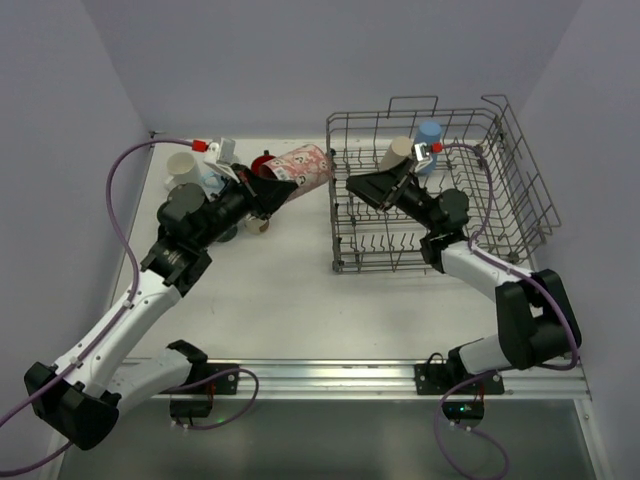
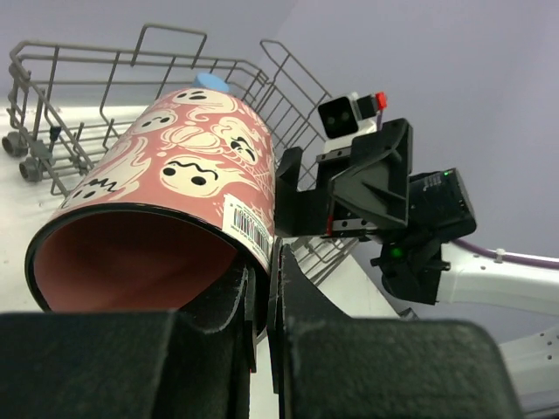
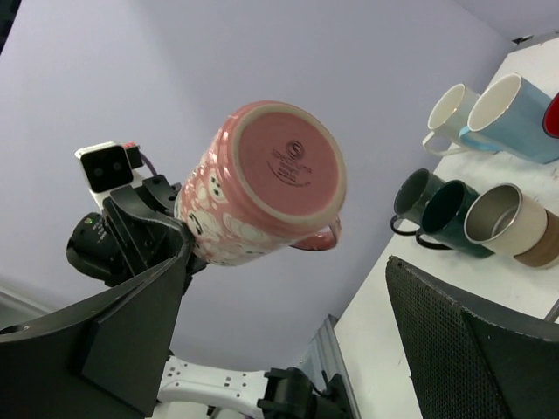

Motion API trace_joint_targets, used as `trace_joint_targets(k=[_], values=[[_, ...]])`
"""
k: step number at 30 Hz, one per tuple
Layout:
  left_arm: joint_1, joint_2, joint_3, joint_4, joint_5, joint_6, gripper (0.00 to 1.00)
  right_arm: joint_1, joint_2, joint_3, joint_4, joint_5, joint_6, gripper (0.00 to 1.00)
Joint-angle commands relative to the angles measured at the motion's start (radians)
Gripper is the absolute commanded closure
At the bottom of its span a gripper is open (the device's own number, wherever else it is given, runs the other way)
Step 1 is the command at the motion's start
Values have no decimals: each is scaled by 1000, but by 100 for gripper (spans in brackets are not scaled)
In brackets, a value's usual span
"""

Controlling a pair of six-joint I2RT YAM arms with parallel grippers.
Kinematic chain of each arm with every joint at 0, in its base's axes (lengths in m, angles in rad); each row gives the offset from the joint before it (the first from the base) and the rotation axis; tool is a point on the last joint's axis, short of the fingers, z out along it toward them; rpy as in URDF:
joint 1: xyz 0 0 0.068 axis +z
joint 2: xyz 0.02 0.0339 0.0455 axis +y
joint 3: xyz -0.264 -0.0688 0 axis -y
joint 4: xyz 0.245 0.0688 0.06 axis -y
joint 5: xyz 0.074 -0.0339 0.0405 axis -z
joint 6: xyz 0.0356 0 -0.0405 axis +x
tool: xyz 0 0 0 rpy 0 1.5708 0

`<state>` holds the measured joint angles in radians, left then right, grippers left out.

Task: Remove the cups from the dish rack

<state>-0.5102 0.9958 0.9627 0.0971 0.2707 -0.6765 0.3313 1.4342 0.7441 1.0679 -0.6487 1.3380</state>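
A pink mug with a ghost pattern (image 1: 303, 164) hangs tilted above the table, just left of the dish rack (image 1: 530, 200). My left gripper (image 1: 279, 182) is shut on its rim; in the left wrist view the fingers (image 2: 262, 288) pinch the mug's wall (image 2: 175, 175). My right gripper (image 1: 353, 189) stands open at the rack's left side, apart from the mug, with nothing between its fingers (image 3: 472, 349). The right wrist view shows the mug's base (image 3: 284, 161). A beige cup (image 1: 397, 152) and a blue tumbler (image 1: 429, 134) stand in the rack.
Cups stand on the table at the far left: a white mug (image 3: 450, 112), a light blue one (image 3: 514, 113), a red one (image 1: 262, 161), two dark teal mugs (image 3: 417, 196) (image 3: 454, 214) and a steel-lined beige cup (image 3: 508, 223). Walls close in behind and on both sides.
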Motion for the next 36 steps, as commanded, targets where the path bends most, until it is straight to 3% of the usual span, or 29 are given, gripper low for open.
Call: trace_joint_targets(k=[1, 4, 8, 9, 14, 18, 22, 29, 36], values=[[1, -28, 2, 236, 22, -12, 100, -2, 55, 34, 147, -58, 47, 1], [-1, -13, 37, 207, 1, 7, 100, -2, 57, 34, 152, -63, 43, 1], [-1, 24, 172, -103, -154, 139, 100, -3, -6, 26, 60, -48, -31, 1], [-1, 38, 197, -254, -184, 164, 100, -3, -24, 34, -33, -34, -93, 1], [-1, 154, 344, -522, -321, 287, 100, -2, -170, 67, -388, 92, -339, 1], [-2, 272, 430, -594, -340, 339, 100, -3, -291, 87, -633, 208, -528, 1], [-5, 438, 539, -648, -306, 386, 100, -2, -409, 100, -770, 290, -637, 1], [-60, 668, 731, -805, -422, 523, 100, -3, -521, 74, -855, 385, -708, 1], [-83, 832, 889, -908, -395, 603, 100, -3, -551, 54, -861, 393, -718, 1]])
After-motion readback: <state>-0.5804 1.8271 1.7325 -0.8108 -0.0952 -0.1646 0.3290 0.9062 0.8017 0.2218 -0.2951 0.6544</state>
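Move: On the table between the red cup and the rack's left side lies the free spot for the pink cup, already held in the left hand: some 20 cm ahead, 3 cm right and 32 cm below. From that hand the red cup stands about 27 cm ahead and 6 cm left, a small white-and-brown cup 17 cm ahead and 8 cm left, equally low. From the empty right hand, the beige cup is about 24 cm ahead, 10 cm right, 24 cm down; the blue cup 8 cm right of it. Swinging down and forward, the left hand carries the pink cup by its rim towards the table between the red cup and the rack, sinking nearly 20 cm and reaching out 11 cm, while the wrist turns some 60 degrees so its near-level fingers point steeply down. Fingers stay shut. The wide-open right hand dips slightly, then withdraws right about 8 cm, rising a little and turning clockwise. ##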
